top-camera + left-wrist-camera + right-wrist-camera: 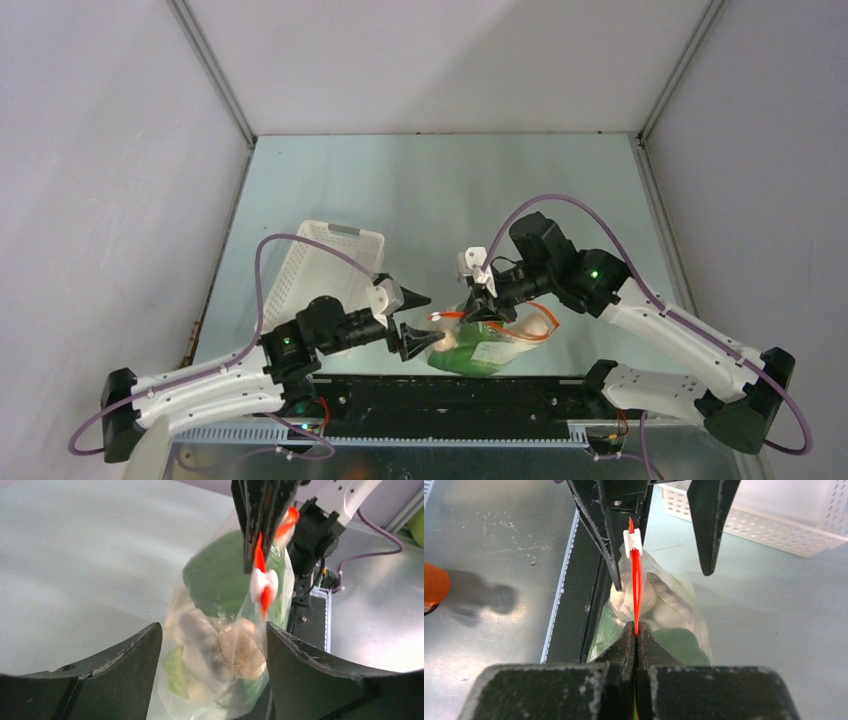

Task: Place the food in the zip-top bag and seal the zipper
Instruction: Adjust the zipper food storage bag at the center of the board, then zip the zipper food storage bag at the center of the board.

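The clear zip-top bag (482,345) hangs near the table's front edge with the food inside. Through the plastic I see green bok choy leaf (220,575), a pale mushroom (243,647) and white pieces (629,597). My right gripper (637,630) is shut on the red-orange zipper (636,587) and holds the bag up by its mouth. The zipper's small white end (633,541) sits at the far end of the strip. My left gripper (214,626) is open, its fingers on either side of the bag's lower part without clamping it.
The white perforated basket (320,260) stands at the left, behind my left arm. The black base rail (450,395) runs along the near edge just below the bag. An orange object (434,585) lies on the metal surface beyond the rail.
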You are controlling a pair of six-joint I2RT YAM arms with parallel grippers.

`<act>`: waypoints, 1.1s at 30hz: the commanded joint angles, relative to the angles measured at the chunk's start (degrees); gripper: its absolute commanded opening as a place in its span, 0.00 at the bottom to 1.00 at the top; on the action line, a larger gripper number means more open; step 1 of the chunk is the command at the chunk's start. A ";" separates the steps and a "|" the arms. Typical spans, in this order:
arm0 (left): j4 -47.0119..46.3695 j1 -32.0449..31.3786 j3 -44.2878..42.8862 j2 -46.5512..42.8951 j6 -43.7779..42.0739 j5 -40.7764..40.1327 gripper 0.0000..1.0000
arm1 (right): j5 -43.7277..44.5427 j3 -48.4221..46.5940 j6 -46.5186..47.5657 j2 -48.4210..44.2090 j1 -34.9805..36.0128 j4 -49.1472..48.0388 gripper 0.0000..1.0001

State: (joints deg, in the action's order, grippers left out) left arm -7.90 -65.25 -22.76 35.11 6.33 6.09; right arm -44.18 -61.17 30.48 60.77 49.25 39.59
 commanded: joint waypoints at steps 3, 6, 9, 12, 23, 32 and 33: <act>-14.45 4.36 1.25 0.75 3.94 7.85 0.74 | -3.25 -1.94 -0.47 -1.14 -0.13 -1.71 0.00; -17.51 4.79 1.24 2.50 4.66 10.60 0.64 | -2.73 -1.89 -0.69 -0.93 -0.12 -1.71 0.00; -17.39 4.84 -0.07 5.92 4.51 14.16 0.54 | -2.64 -1.94 -1.18 -1.04 -0.19 -2.32 0.00; -15.87 4.86 -1.57 8.44 3.88 17.15 0.37 | -1.69 -1.87 -2.29 -1.03 -0.33 -3.60 0.00; -16.50 4.87 -0.59 6.46 4.26 14.52 0.00 | -0.08 -0.98 -3.36 -2.23 -0.95 -4.55 0.02; -12.05 4.83 -4.21 7.15 3.11 12.60 0.00 | 7.85 -0.44 -8.26 -3.20 5.32 -13.72 0.68; -11.00 4.85 -4.65 7.46 2.93 12.73 0.00 | 7.74 -0.44 -8.47 -2.89 6.23 -15.94 0.69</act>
State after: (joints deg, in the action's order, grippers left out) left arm -18.57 -60.55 -22.90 41.85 10.11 20.01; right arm -39.13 -61.08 24.23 57.89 52.14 32.93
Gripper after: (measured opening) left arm 0.006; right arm 0.673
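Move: The zipper end with the white slider lies just past the open left fingers: about 3 cm to the right, 2 cm back and 1 cm higher. The closed right fingertips, still pinching the orange zipper, are about 7 cm to the left hand's right and 1 cm back. The food-filled bag body hangs roughly 9 cm to its right, 3 cm back and 9 cm below. From the right hand, the slider end is some 4 cm left and 1 cm back, about 1 cm higher. Lift the open left gripper about 3 cm, then swing it right and back some 3 cm while sinking, turning about 10 degrees clockwise, and shut it on the zipper end beside the slider. Keep the right pinch nearly still until the left has closed, then open the right fingers to free the zipper and raise them about 2.5 cm. ##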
